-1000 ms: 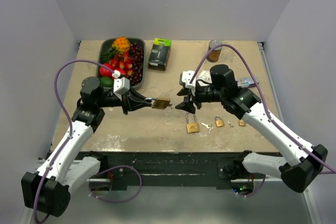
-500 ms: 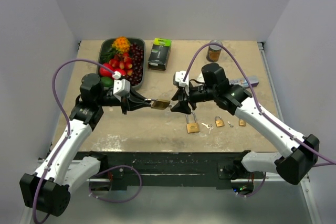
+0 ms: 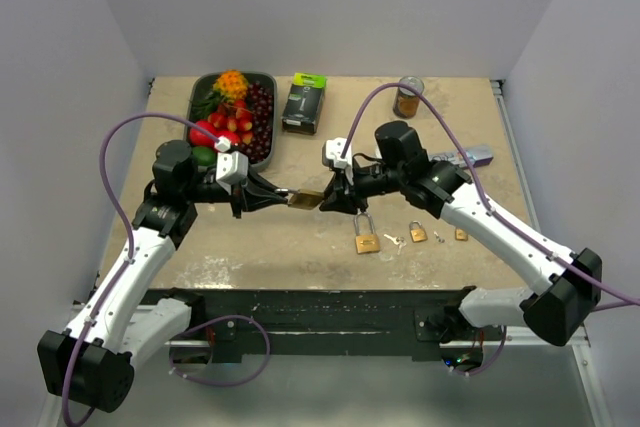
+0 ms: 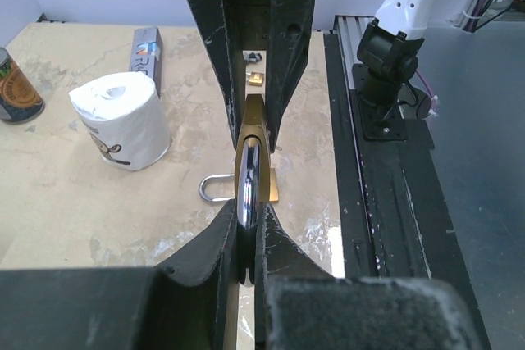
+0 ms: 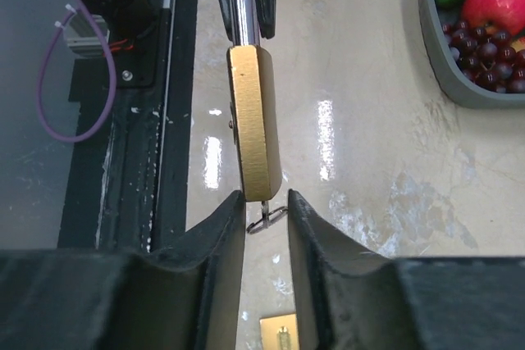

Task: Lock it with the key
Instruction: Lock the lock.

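My left gripper (image 3: 283, 194) is shut on the chrome shackle (image 4: 248, 176) of a brass padlock (image 3: 307, 199) and holds it in the air, body pointing right. A small key (image 5: 267, 214) with a wire ring sticks out of the padlock's bottom end (image 5: 255, 125). My right gripper (image 3: 329, 199) faces the left one. Its jaws stand open, one on each side of the key, with a gap on both sides. In the right wrist view the fingertips (image 5: 232, 217) reach the corner of the brass body. In the left wrist view the right fingers (image 4: 289, 47) flank the padlock (image 4: 255, 120).
Several other padlocks (image 3: 367, 243) (image 3: 417, 233) and loose keys (image 3: 393, 240) lie on the table below the grippers. A fruit tray (image 3: 196, 97), a black box (image 3: 304, 102) and a can (image 3: 407, 97) stand at the back. A toilet roll (image 4: 123, 125) stands under the right arm.
My right arm has moved left up to the held padlock, and its jaws have narrowed around the key. The left arm and the padlock have stayed put.
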Action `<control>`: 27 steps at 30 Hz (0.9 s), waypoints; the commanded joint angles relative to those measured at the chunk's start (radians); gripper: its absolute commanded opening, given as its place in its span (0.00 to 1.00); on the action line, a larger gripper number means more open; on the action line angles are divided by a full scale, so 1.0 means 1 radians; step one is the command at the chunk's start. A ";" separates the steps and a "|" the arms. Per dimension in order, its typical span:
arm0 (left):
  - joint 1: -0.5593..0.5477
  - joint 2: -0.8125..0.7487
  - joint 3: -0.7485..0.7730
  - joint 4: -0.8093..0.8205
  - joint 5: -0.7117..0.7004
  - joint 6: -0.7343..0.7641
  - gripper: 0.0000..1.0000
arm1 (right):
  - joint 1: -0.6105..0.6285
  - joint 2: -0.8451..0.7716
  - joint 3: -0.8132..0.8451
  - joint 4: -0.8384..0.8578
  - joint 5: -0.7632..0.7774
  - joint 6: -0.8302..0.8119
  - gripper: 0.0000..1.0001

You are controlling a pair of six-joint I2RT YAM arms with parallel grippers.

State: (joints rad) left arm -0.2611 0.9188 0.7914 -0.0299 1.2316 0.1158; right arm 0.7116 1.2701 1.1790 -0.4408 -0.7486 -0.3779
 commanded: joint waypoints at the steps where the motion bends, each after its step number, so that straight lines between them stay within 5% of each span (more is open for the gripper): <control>1: 0.005 -0.014 0.028 0.104 0.036 -0.007 0.00 | 0.006 0.009 0.041 0.021 0.020 0.004 0.22; 4: 0.006 -0.014 0.028 0.105 0.025 -0.019 0.00 | 0.006 0.006 0.038 0.004 0.040 0.002 0.00; 19: 0.187 0.067 0.069 0.134 0.069 -0.021 0.00 | -0.021 -0.155 -0.214 -0.006 0.138 0.123 0.00; 24: 0.197 0.072 0.055 0.131 0.019 -0.010 0.00 | -0.023 -0.120 -0.304 0.150 0.350 0.606 0.00; 27: 0.197 0.054 0.026 0.157 -0.010 -0.039 0.00 | -0.034 -0.101 -0.375 0.204 0.393 0.720 0.00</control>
State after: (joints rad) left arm -0.0677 1.0126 0.7948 0.0071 1.2270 0.0940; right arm 0.6930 1.1561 0.8745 -0.3687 -0.4919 0.0498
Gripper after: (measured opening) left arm 0.101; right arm 0.022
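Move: My right fingertips stand open around the key's bow, which lies practically at the hand point. The gold padlock that the key sits in is about 4 cm to their left and 1 cm higher; the big padlock on the table is roughly 11 cm right, about level fore and aft and 20 cm below. From my left hand, holding the shackle, the bow lies some 8 cm right and 1 cm nearer me, at about the same height. I shut my right fingers on the key's bow, then draw it away from the held padlock, to the right and increasingly down, ending about 9 cm lower while the wrist rolls and swings clockwise by some 30 degrees in all. My left hand keeps its grip on the shackle, and midway carries the padlock forward and left, away from the right hand, turning slightly counter-clockwise. ##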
